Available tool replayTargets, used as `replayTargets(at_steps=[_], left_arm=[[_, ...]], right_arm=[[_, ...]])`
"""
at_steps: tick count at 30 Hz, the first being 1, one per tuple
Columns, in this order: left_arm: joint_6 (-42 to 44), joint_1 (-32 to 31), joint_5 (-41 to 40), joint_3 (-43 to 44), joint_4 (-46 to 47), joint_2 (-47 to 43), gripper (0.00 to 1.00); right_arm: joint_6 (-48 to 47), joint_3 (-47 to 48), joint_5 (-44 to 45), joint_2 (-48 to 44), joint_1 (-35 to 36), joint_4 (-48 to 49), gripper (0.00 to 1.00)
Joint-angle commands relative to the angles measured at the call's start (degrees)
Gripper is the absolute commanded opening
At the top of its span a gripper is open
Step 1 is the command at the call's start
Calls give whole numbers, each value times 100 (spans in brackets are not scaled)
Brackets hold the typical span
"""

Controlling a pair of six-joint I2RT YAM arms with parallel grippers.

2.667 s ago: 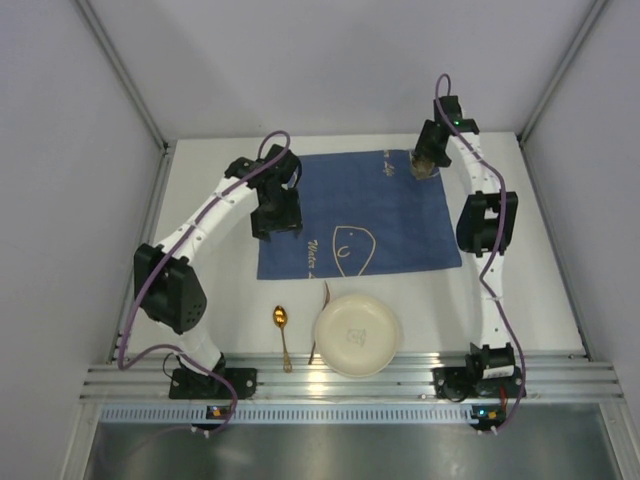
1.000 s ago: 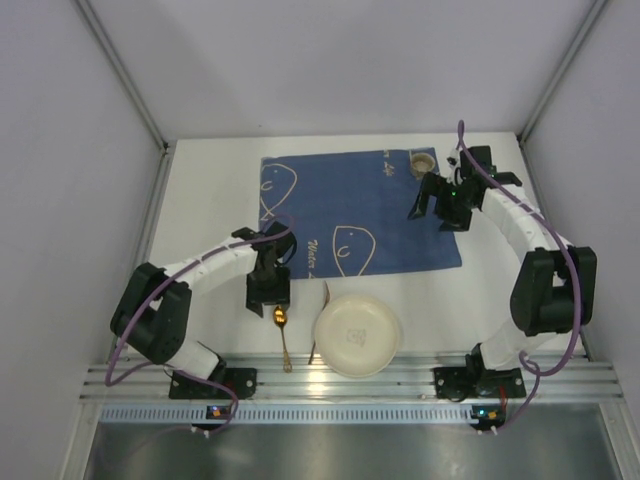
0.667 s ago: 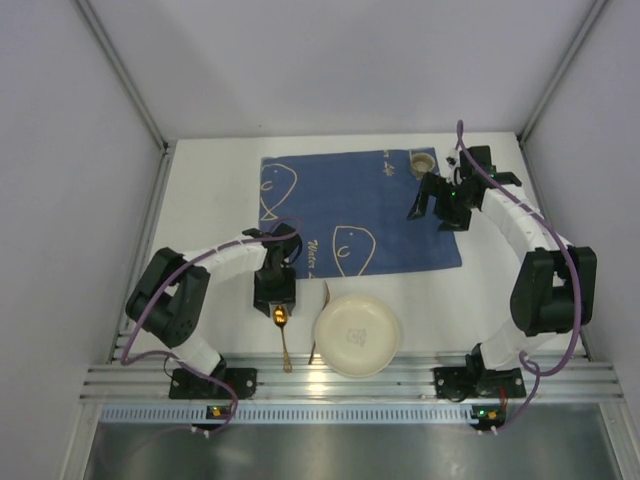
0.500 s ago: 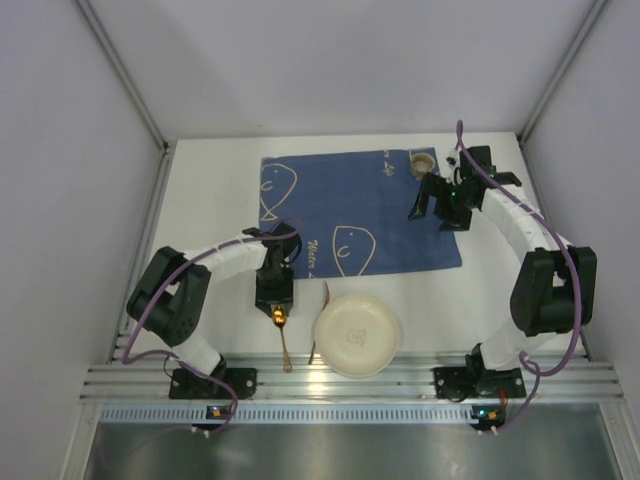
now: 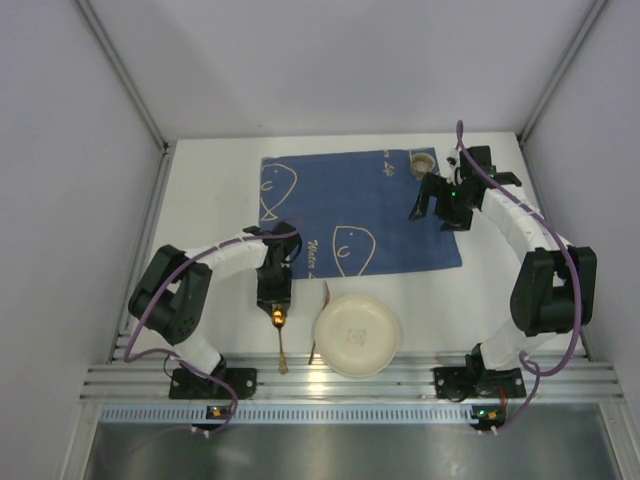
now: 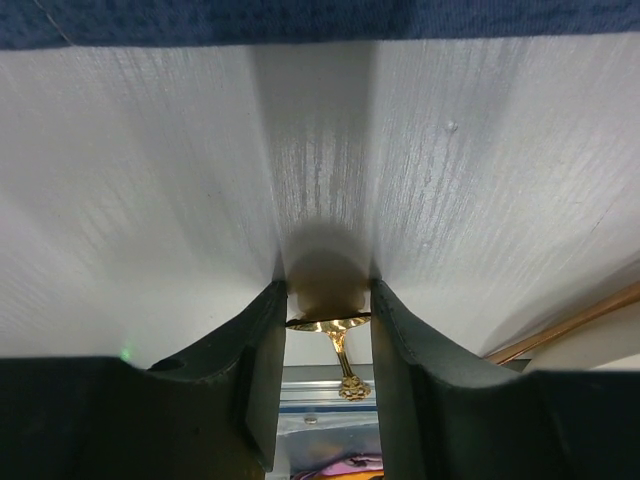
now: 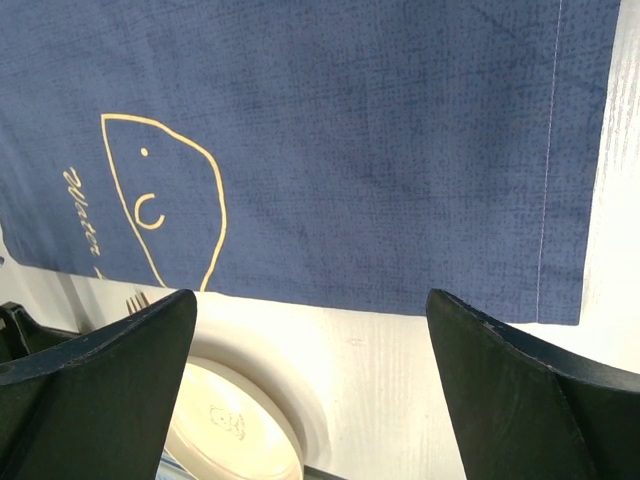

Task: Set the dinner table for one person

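On the white dinner table (image 5: pixel 200 200) a gold spoon (image 5: pixel 281 345) lies near the front edge, left of a cream plate (image 5: pixel 357 335). My left gripper (image 5: pixel 275 308) is down over the spoon's bowl. In the left wrist view the gold spoon (image 6: pixel 330 323) spans the gap of the left gripper (image 6: pixel 325 290), and both fingers touch the bowl's edges. A blue placemat (image 5: pixel 360 210) lies in the middle of the table. My right gripper (image 5: pixel 432 205) hovers over the placemat's right side, wide open and holding nothing. In the right wrist view the right gripper (image 7: pixel 310 300) frames the placemat (image 7: pixel 380 150) and plate (image 7: pixel 235 420).
A gold fork (image 5: pixel 325 298) lies partly under the plate's left rim. A small cup (image 5: pixel 422 162) stands on the placemat's far right corner. The ribbed aluminium rail (image 5: pixel 350 380) runs along the near edge, just behind the spoon's handle end. Grey walls enclose the table.
My left gripper's fingers have narrowed onto the spoon's bowl, and the spoon's handle has swung slightly left. The right arm has stayed still over the last second.
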Motion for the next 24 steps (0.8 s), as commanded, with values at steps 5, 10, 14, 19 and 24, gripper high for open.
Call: replayTargets(at_steps=[5,10,14,19,24], left_arm=[[161,11,73,810,-162,66,0],[293,11,143,2231,-628,416,0],[328,28,301,3233,-726,751,0],[390,72,609,4474,-874,1514,0],[241,142,1022,5977,-910,2113,0]], right_arm=[[-52,165,32,-126,70,-28,98],[-87,542,-774,-3,271,104,98],[-9,631,-1425,76,447,315,99],[202,570,-1892,261,816,631,99],[650,280,-2271,296,1282,1297,95]])
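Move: The left hand already pinches the spoon by its bowl, the spoon's middle some 7 cm behind it. The open right hand waits roughly 18 cm ahead, 37 cm right and 12 cm higher; the placemat's middle lies about 24 cm ahead and 18 right, the fork 3 back and 10 right, the plate 6 back and 19 right. From the right hand, the spoon's middle is about 26 cm back, 36 left and 13 below. Left carries its spoon 18 cm forward, rightward and up, towards the open right hand sweeping 12 cm left. ##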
